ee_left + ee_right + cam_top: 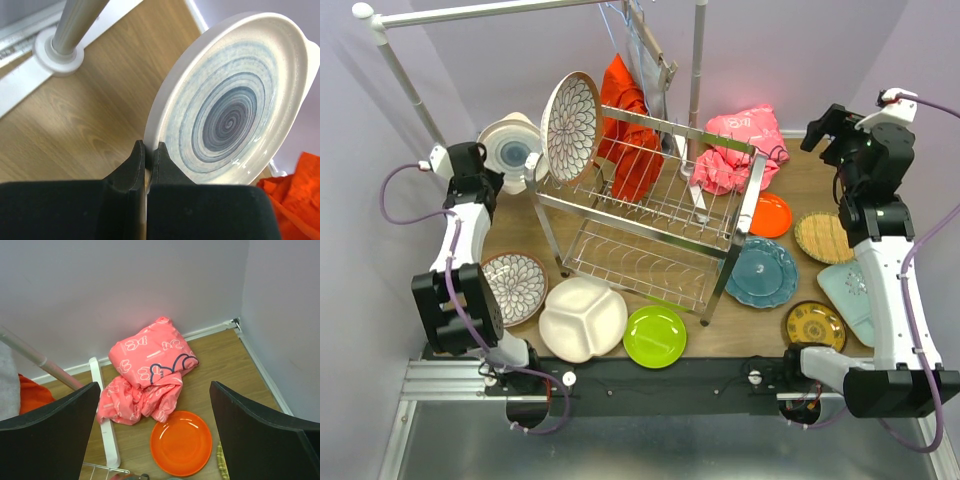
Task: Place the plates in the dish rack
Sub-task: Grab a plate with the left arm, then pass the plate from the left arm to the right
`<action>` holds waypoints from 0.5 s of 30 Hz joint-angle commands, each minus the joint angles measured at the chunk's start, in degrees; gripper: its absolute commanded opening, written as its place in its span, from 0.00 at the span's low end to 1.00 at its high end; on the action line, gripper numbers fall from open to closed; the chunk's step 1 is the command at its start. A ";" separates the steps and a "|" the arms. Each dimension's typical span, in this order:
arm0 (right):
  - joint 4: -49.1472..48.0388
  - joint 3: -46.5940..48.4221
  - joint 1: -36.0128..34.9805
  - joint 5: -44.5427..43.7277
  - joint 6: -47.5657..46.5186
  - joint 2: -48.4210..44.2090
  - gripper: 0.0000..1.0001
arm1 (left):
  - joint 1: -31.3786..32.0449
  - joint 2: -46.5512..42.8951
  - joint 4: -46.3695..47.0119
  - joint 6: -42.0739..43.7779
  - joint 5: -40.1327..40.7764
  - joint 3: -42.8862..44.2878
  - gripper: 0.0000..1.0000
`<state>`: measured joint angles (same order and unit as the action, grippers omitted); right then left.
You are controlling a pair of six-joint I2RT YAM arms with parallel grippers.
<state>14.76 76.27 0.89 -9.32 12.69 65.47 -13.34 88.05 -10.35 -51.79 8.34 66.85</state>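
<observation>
My left gripper [148, 150] is shut on the rim of a white plate with a blue spiral [235, 100], held on edge above the table at the back left [512, 150]. Beside it stands the steel dish rack [650, 215], with a floral plate [570, 125] upright at its top left end. On the table lie a floral plate [515, 288], a white divided one [583, 318], lime green [655, 336], teal [761, 271] and orange [181, 442]. My right gripper [155, 390] hangs open and empty above the orange plate.
A pink cloth [150, 375] lies at the back right and a red cloth [630, 130] hangs behind the rack. The white clothes rail's pole foot [60, 50] is close to my left gripper. Yellow plates [814, 325] and a pale aqua one [850, 290] lie at the right.
</observation>
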 commanded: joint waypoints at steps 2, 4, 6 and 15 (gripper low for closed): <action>0.00 3.27 0.43 2.64 -4.51 -1.31 1.00 | -1.25 -10.44 7.19 3.62 -2.36 2.14 0.00; -0.09 3.71 0.43 4.22 -6.44 -1.31 1.00 | -1.51 -12.45 5.70 4.15 -2.45 2.93 0.00; -0.35 4.41 0.43 4.84 -7.41 -1.14 1.00 | -1.77 -13.69 4.30 4.42 -2.62 3.72 0.00; -1.49 8.72 0.43 9.05 -11.45 -0.43 1.00 | -2.39 -19.23 0.60 5.65 -3.86 6.45 0.00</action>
<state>14.61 81.62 0.89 -4.75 4.40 65.10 -15.31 73.76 -14.35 -45.32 6.81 69.17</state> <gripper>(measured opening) 0.998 0.053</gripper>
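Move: Off to the left hand's right, some 35 cm away, is the middle of the dish rack's upper tier, about 4 cm back and 7 cm higher. The patterned plate standing in it is roughly 21 cm to this hand's right, 2 cm ahead and 14 cm above; the rail post's foot is about 5 cm ahead, 10 cm left and 19 cm below. The right hand has that tier some 35 cm to its left, level fore and aft, 14 cm below. Lifting the blue-swirl plate higher, its rim still pinched between the nearly shut fingers, the left hand climbs about 11 cm beside the rack's left end and draws back some 4 cm, fingertips tipping up about 10 degrees and its left side rising a little. The empty right hand rises about 5 cm, fingers wide open, rolling slightly left side down. ##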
